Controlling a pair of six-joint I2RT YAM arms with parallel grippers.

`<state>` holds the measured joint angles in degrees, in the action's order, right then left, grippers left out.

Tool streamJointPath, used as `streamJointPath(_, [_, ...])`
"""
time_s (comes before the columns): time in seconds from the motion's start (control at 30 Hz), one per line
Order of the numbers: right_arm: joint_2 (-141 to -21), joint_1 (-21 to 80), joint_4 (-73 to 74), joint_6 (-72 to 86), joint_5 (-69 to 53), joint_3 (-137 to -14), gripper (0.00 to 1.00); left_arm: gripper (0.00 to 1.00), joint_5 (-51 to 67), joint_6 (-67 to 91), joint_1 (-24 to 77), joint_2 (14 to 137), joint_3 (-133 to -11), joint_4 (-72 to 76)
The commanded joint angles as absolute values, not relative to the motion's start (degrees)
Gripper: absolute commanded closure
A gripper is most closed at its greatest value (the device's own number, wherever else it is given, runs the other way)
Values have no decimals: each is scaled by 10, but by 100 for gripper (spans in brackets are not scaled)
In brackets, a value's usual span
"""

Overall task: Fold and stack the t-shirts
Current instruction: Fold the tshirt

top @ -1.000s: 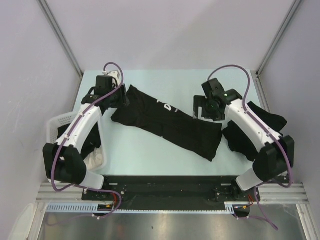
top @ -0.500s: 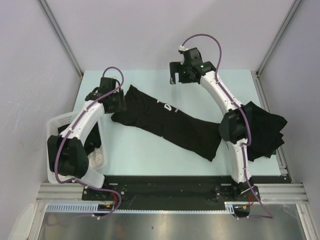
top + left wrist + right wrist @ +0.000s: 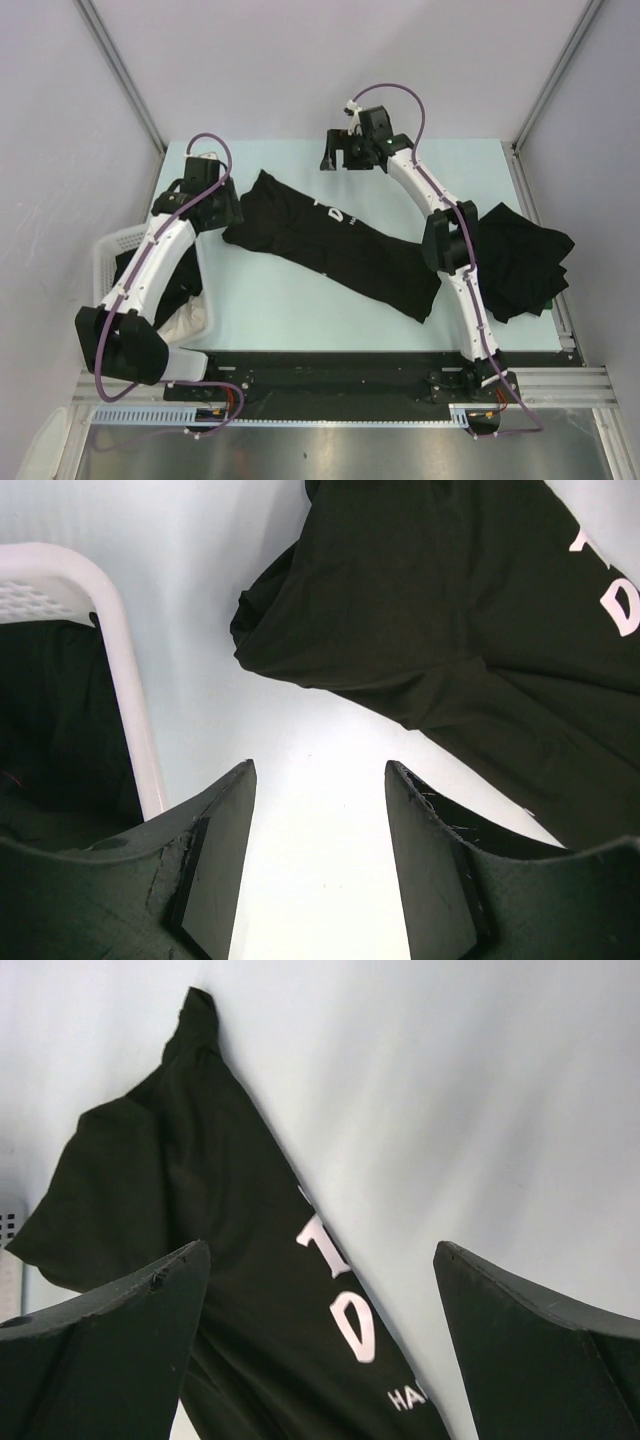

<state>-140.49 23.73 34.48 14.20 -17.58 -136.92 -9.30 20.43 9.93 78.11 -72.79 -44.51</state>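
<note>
One black t-shirt (image 3: 340, 250) with white lettering (image 3: 345, 1290) lies stretched diagonally across the middle of the table. More black t-shirts (image 3: 520, 255) sit in a heap at the right edge. My left gripper (image 3: 222, 208) hovers open just left of the shirt's upper end, and in the left wrist view the left gripper (image 3: 318, 770) has only bare table between its fingers, with the shirt (image 3: 430, 600) ahead. My right gripper (image 3: 335, 155) reaches over the far middle of the table. Seen from its wrist, the right gripper (image 3: 320, 1250) stands wide open above the shirt (image 3: 200, 1210), holding nothing.
A white lattice basket (image 3: 105, 250) stands at the left edge, its rim (image 3: 120, 660) close beside my left fingers. Dark fabric (image 3: 50, 710) and a white cloth (image 3: 190, 320) lie in it. Metal frame posts rise at both back corners.
The right arm swung from the right side of the table out to the far middle, stretching long. The left gripper drew back a little to the left, off the shirt's edge.
</note>
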Motion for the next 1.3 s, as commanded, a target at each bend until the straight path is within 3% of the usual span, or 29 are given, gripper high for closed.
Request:
streamJointPath(0.0, [-1429, 237, 299, 154, -211, -1415, 0, 40, -71, 244, 98, 766, -707, -457])
streamJointPath(0.23, [-1377, 225, 306, 131, -219, -1354, 0, 40, -75, 290, 97, 797, -667, -416])
streamJointPath(0.73, [-1223, 162, 295, 115, -234, -1150, 0, 39, -150, 267, 95, 984, -781, -398])
streamJointPath(1.27, [-1216, 124, 284, 127, -257, -1123, 0, 37, -163, 272, 87, 1092, -867, -460])
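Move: The t-shirt's left corner lies about 7 cm ahead of the left hand and 18 cm below it. The far sleeve tip is some 22 cm ahead and 8 cm to the right; the basket's middle is roughly 20 cm left and 7 cm back. From the right hand, the t-shirt's right end lies about 27 cm back, 22 cm right and 14 cm down, with the lettering about 10 cm straight back. Open left hand sinks 12 cm and forward towards the t-shirt's left corner; right hand shifts 11 cm right. ##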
